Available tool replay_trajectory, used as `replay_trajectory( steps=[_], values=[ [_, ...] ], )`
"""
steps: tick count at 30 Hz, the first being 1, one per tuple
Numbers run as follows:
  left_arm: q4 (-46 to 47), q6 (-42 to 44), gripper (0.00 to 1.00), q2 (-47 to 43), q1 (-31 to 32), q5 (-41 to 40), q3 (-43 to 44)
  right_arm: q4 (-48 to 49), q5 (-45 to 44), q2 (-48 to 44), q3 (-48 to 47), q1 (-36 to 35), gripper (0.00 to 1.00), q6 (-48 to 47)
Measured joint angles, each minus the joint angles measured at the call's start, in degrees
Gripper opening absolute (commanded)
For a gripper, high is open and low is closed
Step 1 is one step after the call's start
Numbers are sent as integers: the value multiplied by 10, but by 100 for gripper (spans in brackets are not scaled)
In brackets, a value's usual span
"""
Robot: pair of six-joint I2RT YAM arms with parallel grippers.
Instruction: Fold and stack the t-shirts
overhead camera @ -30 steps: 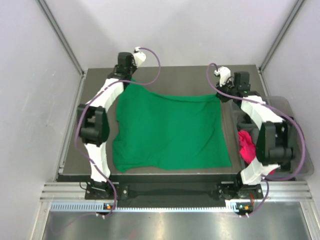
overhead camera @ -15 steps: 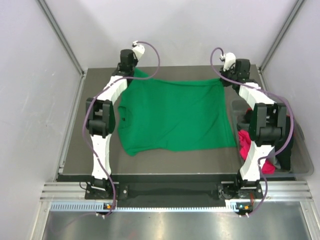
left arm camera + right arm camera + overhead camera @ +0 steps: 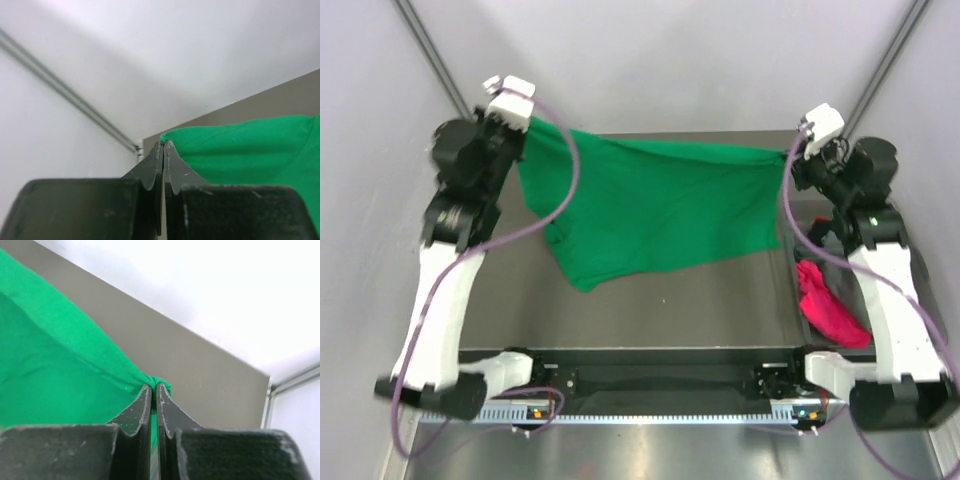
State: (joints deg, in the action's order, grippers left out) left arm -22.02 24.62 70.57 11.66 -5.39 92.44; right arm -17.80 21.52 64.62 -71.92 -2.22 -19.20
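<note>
A bright green t-shirt hangs stretched between both raised arms above the dark table, its lower part draping toward the surface. My left gripper is shut on the shirt's far left corner; in the left wrist view green cloth is pinched at the closed gripper tips. My right gripper is shut on the far right corner, where bunched green cloth sits at the closed tips. A magenta-pink t-shirt lies crumpled at the right.
A clear bin at the table's right edge holds the magenta shirt and some dark cloth. White enclosure walls with metal corner rails close in on the back and sides. Purple cables loop off both arms.
Both arms have risen high and spread outward, lifting the green shirt's far edge off the table. The shirt now hangs taut between them instead of lying flat.
</note>
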Motion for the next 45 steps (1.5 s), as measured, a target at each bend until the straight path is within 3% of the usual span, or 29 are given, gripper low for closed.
replay_trajectory(
  steps=[3, 10, 16, 19, 24, 28, 33, 37, 40, 45],
  values=[
    [-51, 17, 0, -103, 0, -2, -21, -38, 17, -82, 16, -6, 0, -9],
    [-169, 25, 0, -218, 0, -29, 5, -139, 42, -225, 45, -7, 0, -22],
    [-235, 25, 0, -191, 0, -35, 204, -184, 41, -325, 14, -7, 0, -28],
    [-221, 35, 0, -150, 0, -35, 311, -169, 35, -321, -27, -7, 0, -28],
    [-177, 61, 0, -104, 0, -40, 312, -121, 19, -252, -57, -7, 0, -28],
    [-144, 68, 0, -62, 0, -41, 188, -73, 0, -162, -31, -7, 0, -36],
    [-88, 57, 0, 56, 0, -40, 11, -16, -19, -43, 68, -7, 0, -46],
    [-54, 44, 0, 176, 0, -42, -49, 11, -22, 71, 110, -7, 0, -51],
    [-14, 39, 0, 277, -3, -47, -24, 52, -24, 159, 116, -7, 0, -50],
    [28, 33, 0, 496, -10, -60, 188, 114, -31, 295, 86, -7, 0, -46]
  ],
)
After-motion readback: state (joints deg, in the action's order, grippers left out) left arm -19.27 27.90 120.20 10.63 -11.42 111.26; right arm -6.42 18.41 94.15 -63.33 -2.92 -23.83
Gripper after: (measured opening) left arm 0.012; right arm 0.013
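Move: Both grippers hold the green t-shirt's top edge in the air. The tabletop strip where that edge is to come down lies from the left hand some 21 cm ahead and 43 below, from the right hand some 10 ahead, 33 below. The loose hem hangs about 6 cm behind and 36 beneath the left hand, straight under it sideways. The pink shirt in the bin lies roughly 14 cm back, 17 right and 38 below the right hand. Fling the t-shirt with both grippers kept shut on its top edge: swing them back and up together, left about 23 cm back and 19 up, right a little less, tipping the fingers upward. Then reverse and sweep forward and down towards the far part of the table, fingers tipping down, to finish well below and ahead of the start. ##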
